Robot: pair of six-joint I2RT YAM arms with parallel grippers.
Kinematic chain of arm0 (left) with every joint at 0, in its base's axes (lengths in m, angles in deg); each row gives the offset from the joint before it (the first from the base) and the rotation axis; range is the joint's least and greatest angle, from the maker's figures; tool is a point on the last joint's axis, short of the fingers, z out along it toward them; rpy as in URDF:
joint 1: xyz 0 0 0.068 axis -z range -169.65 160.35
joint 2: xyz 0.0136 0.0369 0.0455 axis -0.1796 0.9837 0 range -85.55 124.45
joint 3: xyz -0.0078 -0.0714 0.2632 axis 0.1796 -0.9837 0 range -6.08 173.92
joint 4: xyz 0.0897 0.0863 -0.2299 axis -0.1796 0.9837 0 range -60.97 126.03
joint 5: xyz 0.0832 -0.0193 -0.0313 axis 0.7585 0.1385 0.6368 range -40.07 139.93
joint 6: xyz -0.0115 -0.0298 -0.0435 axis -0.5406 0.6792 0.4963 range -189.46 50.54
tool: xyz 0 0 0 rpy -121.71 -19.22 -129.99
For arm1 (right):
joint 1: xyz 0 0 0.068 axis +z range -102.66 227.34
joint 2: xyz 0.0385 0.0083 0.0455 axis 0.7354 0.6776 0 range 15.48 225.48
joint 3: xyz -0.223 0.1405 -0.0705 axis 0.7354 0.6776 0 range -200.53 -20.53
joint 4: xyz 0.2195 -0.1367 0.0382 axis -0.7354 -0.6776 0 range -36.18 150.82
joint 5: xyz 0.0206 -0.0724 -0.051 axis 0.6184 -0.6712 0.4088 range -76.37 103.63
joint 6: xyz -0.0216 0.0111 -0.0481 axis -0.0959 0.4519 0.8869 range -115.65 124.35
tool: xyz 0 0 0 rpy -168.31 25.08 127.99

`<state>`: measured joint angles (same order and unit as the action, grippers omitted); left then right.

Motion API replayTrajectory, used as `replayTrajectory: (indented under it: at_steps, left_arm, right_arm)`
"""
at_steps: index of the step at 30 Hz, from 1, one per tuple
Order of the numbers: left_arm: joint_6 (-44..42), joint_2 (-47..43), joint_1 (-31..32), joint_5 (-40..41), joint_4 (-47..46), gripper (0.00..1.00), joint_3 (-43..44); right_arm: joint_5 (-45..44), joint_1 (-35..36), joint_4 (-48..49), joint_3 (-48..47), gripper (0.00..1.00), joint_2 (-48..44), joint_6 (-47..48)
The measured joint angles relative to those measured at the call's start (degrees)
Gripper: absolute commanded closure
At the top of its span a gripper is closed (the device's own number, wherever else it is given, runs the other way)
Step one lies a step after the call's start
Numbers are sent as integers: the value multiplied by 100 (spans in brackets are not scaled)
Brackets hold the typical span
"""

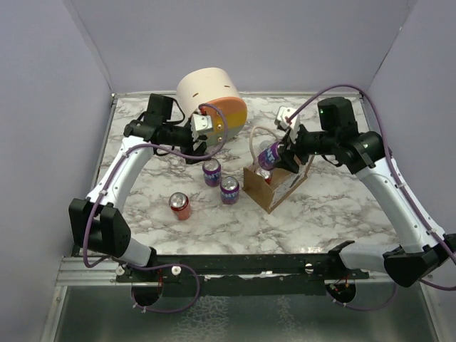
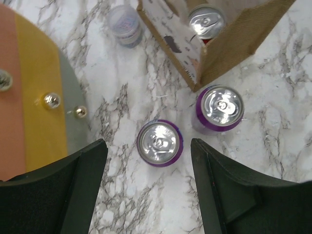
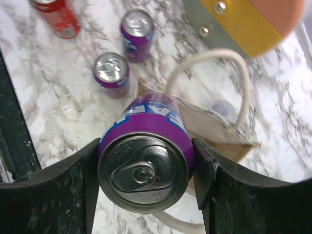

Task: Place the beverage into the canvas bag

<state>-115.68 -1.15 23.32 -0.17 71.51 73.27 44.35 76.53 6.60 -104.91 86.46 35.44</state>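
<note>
My right gripper [image 1: 276,153] is shut on a purple beverage can [image 3: 145,146], gripped by its sides and held tilted just above the canvas bag's [image 1: 276,189] open top. The bag's tan wall [image 3: 233,146] and cream rope handle [image 3: 209,57] lie right behind the can. A red can [image 2: 206,22] stands inside the bag [image 2: 234,41]. My left gripper [image 2: 147,148] is open, hovering over two more purple cans [image 2: 160,143] [image 2: 220,108] that stand on the marble left of the bag. Nothing is between its fingers.
A big cream cylinder with an orange-yellow face [image 1: 212,96] stands at the back, close to my left gripper [image 1: 203,130]. A red can [image 1: 179,206] stands front left. A small pale round object [image 2: 124,24] sits beside the bag. Grey walls enclose three sides.
</note>
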Motion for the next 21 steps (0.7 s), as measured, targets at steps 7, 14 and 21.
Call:
replayTrajectory:
  at_steps: [7, 14, 21]
  left_arm:
    - [-551, 247, 914, 57, 535, 30, 448]
    - [-1126, 909, 2070, 240, 1012, 30, 1351]
    - [-1670, 1764, 2900, 479, 1399, 30, 1989]
  right_arm:
    - [-402, -730, 33, 0, 69, 304, -341]
    - [-898, -730, 39, 0, 72, 634, -400]
    - [-1255, -796, 96, 11, 72, 905, -599]
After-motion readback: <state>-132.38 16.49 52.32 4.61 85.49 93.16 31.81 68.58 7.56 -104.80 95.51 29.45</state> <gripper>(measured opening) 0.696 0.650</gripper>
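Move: The purple can is in my right hand already; the canvas bag it goes to is centred about 7 cm ahead, 4 cm right and 21 cm below. The red can in the bag lies 5 cm ahead and 1 cm left. From my empty left hand the bag is some 25 cm right, 2 cm back and 17 cm below; one standing purple can is almost straight beneath, another 7 cm back and 7 cm right. I carry the purple can forward about 7 cm, drifting right and sinking over the far half of the canvas bag's mouth, turning clockwise some 20 degrees and keeping my right grip. Meanwhile I sweep my left hand some 16 cm right and 8 cm back, above the standing purple cans towards the bag's near-left end, swinging it clockwise about 35 degrees, fingers open, dipping only at the end. ##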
